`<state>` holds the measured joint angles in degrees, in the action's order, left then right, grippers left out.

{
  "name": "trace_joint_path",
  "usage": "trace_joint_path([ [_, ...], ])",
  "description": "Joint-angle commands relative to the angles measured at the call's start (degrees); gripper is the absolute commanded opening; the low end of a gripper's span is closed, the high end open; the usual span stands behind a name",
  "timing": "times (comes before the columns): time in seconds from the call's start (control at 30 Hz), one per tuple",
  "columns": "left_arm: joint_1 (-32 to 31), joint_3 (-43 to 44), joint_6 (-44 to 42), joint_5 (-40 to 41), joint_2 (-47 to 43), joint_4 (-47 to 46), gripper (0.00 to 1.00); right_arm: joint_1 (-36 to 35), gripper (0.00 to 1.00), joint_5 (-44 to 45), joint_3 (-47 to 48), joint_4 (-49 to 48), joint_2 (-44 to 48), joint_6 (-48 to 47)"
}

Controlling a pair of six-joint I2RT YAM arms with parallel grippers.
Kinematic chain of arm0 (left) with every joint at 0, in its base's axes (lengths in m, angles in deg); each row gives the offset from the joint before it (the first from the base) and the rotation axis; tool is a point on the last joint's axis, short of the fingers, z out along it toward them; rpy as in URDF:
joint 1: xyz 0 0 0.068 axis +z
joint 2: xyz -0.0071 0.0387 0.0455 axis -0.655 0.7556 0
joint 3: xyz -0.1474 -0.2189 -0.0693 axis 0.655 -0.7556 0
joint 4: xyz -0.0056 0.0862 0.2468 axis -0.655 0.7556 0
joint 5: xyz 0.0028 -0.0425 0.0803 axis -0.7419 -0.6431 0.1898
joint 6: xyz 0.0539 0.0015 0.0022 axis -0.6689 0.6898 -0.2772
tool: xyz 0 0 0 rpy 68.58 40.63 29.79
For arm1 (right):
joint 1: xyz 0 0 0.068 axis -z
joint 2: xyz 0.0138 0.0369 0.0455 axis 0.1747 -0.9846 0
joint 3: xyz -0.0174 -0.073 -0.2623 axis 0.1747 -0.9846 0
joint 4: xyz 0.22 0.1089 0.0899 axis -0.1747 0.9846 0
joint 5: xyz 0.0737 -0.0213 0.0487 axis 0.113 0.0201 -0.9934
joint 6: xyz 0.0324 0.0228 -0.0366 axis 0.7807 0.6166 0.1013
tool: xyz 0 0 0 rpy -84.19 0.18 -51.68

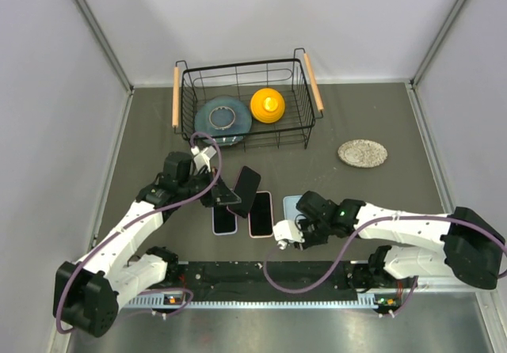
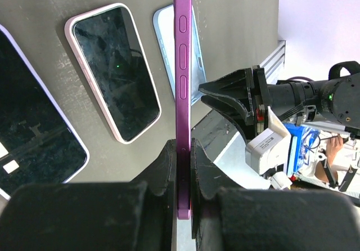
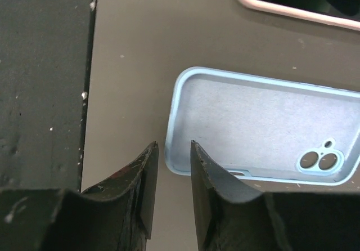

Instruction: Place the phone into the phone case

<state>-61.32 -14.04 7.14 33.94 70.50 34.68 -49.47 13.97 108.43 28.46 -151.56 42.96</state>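
Note:
My left gripper (image 1: pixel 226 197) (image 2: pixel 183 149) is shut on the lower end of a purple phone (image 1: pixel 244 188) (image 2: pixel 182 65). It holds the phone tilted above the table, side buttons toward the wrist camera. The light blue phone case (image 1: pixel 291 205) (image 3: pixel 264 127) (image 2: pixel 166 43) lies open side up on the table, partly hidden behind the phone in the left wrist view. My right gripper (image 1: pixel 303 220) (image 3: pixel 172 147) hangs just over the case's near corner. Its jaws stand a little apart, with the case's rim showing in the gap and nothing clamped.
Two other cased phones lie screen up left of the case, one pink-rimmed (image 1: pixel 261 213) (image 2: pixel 115 71) and one lavender-rimmed (image 1: pixel 224 218) (image 2: pixel 34 133). A black wire basket (image 1: pixel 182 104) with a plate and a yellow object stands at the back. A grey round dish (image 1: pixel 363 153) lies at the right.

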Motion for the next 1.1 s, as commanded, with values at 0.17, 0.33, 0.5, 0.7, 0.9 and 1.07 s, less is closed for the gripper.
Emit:
trace_joint_path([
  [0.17, 0.2, -1.5, 4.7, -3.1, -2.5, -9.7, 0.00, -0.7, 0.37, -0.6, 8.9, -10.5, 4.6, 29.3],
  [0.33, 0.2, -4.1, 9.0, -3.1, -4.7, -14.1, 0.00, 0.2, 0.43, -3.6, 9.2, -24.2, 5.0, 49.9],
  [0.5, 0.2, -5.8, 12.7, -2.4, -7.4, -17.3, 0.00, 4.9, 0.58, -8.0, 3.1, -42.4, 5.8, 74.6],
  [0.7, 0.2, -8.5, 19.1, -3.0, -10.7, -25.6, 0.00, 9.9, 0.63, -8.0, -6.0, -67.4, 2.6, 98.5],
  [0.9, 0.2, -11.6, 22.7, -4.3, -12.7, -32.0, 0.00, 10.1, 0.66, -7.9, -4.9, -74.9, -1.8, 102.5],
  [1.07, 0.3, -14.0, 24.2, -5.2, -13.3, -34.5, 0.00, 10.4, 0.63, -8.1, -5.7, -82.9, -5.2, 107.2],
])
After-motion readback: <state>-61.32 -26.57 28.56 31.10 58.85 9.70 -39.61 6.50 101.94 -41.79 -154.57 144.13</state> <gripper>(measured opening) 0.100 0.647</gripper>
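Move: The purple-cased phone is held up by the left fingers, its middle about 3 cm ahead of that hand, 3 cm to its right and 1 cm below. From the right hand, low over the table, the phone's middle is some 17 cm to the left, 9 cm ahead and 12 cm up. The light-blue case lies about 7 cm ahead and 3 cm left, just below; the pink-cased phone is about 9 cm ahead and 14 cm left, a little below. The purple-cased phone stays pinched in the left fingers, which rise about 4 cm and tip up towards level by nearly 20 degrees. Leaving the light-blue case, the right hand sweeps up about 17 cm and left 14 cm, with some forward travel, towards the phone's near right corner. Its wrist swings from pointing down to pointing left, almost level, as its fingers open wide. ##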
